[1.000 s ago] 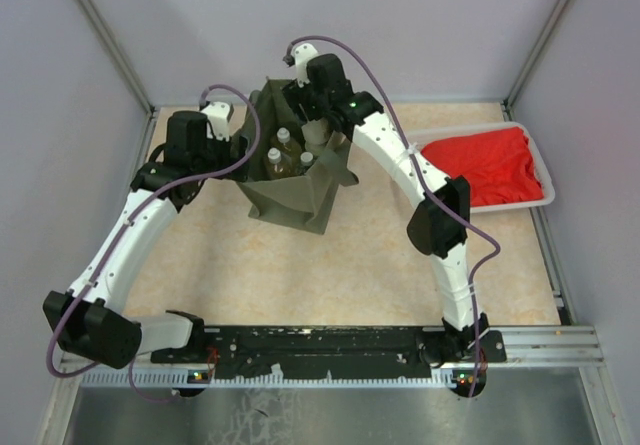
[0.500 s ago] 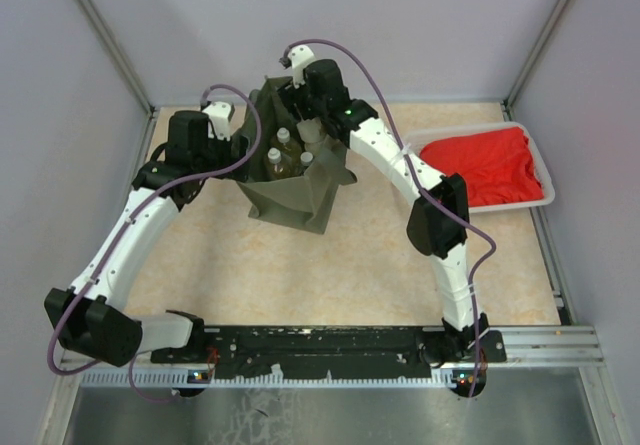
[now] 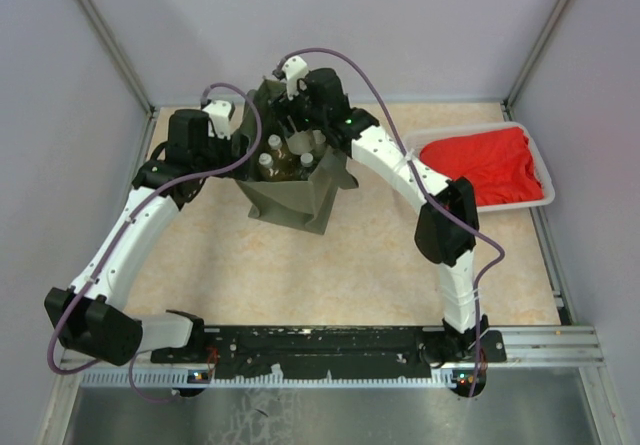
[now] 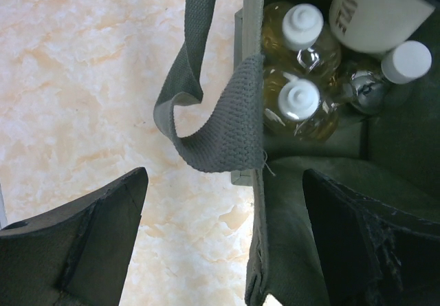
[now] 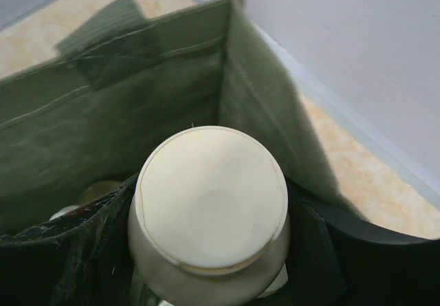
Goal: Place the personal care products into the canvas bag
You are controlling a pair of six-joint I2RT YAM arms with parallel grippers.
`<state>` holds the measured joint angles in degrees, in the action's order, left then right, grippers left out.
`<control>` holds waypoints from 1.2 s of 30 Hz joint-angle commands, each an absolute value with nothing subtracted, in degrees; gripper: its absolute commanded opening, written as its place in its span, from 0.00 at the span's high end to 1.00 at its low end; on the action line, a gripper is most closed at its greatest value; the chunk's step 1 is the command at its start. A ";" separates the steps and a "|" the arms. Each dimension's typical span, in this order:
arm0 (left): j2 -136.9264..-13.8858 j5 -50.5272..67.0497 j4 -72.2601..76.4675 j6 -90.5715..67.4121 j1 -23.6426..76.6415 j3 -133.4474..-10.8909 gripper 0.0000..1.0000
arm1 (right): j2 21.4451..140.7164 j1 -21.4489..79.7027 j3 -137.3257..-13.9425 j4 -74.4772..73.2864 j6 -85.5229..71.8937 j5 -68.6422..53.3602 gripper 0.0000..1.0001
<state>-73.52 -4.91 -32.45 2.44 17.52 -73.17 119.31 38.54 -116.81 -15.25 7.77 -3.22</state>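
Note:
The olive canvas bag stands open at the back of the table. Inside it are two amber bottles with white caps, a silvery bottle and a pale lettered bottle. My right gripper is shut on a cream-capped bottle and holds it tilted at the bag's mouth, with the bag's inner wall behind it. My left gripper is open and straddles the bag's left wall, one finger outside and one inside. A handle hangs over that wall.
A white tray holding a red cloth sits at the right rear. Grey enclosure walls stand close behind the bag and along both sides. The marbled tabletop stretches in front of the bag.
My right gripper has swung a little to the left over the bag's mouth, carrying its bottle. The left arm and the bag have stayed where they were.

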 commanded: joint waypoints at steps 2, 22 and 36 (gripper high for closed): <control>-73.70 -4.39 -31.64 2.69 17.32 -74.30 0.00 | 112.46 42.54 -115.59 -8.10 3.38 -11.36 1.00; -73.02 -3.80 -31.04 2.55 17.31 -73.47 0.00 | 111.80 43.86 -103.94 11.84 -3.67 -13.88 1.00; -72.98 -4.39 -31.33 2.67 17.31 -73.65 0.00 | 114.50 43.86 -97.57 10.13 1.10 -8.82 1.00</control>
<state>-73.52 -4.86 -31.97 2.44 17.47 -73.14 116.16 43.42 -97.86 6.11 -1.96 -11.57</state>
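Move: The white bottle is already in the right hand, hanging over the bag; the bag's middle lies about 6 cm back, 2 cm left and 14 cm below that hand. Inside, one amber bottle stands about 4 cm left and 3 cm back of the hand, another 6 cm left and 7 cm back, the clear bottle 3 cm right and 7 cm back, all roughly 16 cm below. From the left hand, the bag's middle is about 3 cm ahead, 9 cm right and 12 cm below. The white bottle, kept pinched near its top, is swept by the right hand about 7 cm back and 7 cm left over the amber bottles towards the bag's left side, while the wrist swings and rolls some 15 degrees, its left side rising. The hand nearly pauses, then sinks about 4 cm, easing slightly back right and lowering the bottle in among the others. ##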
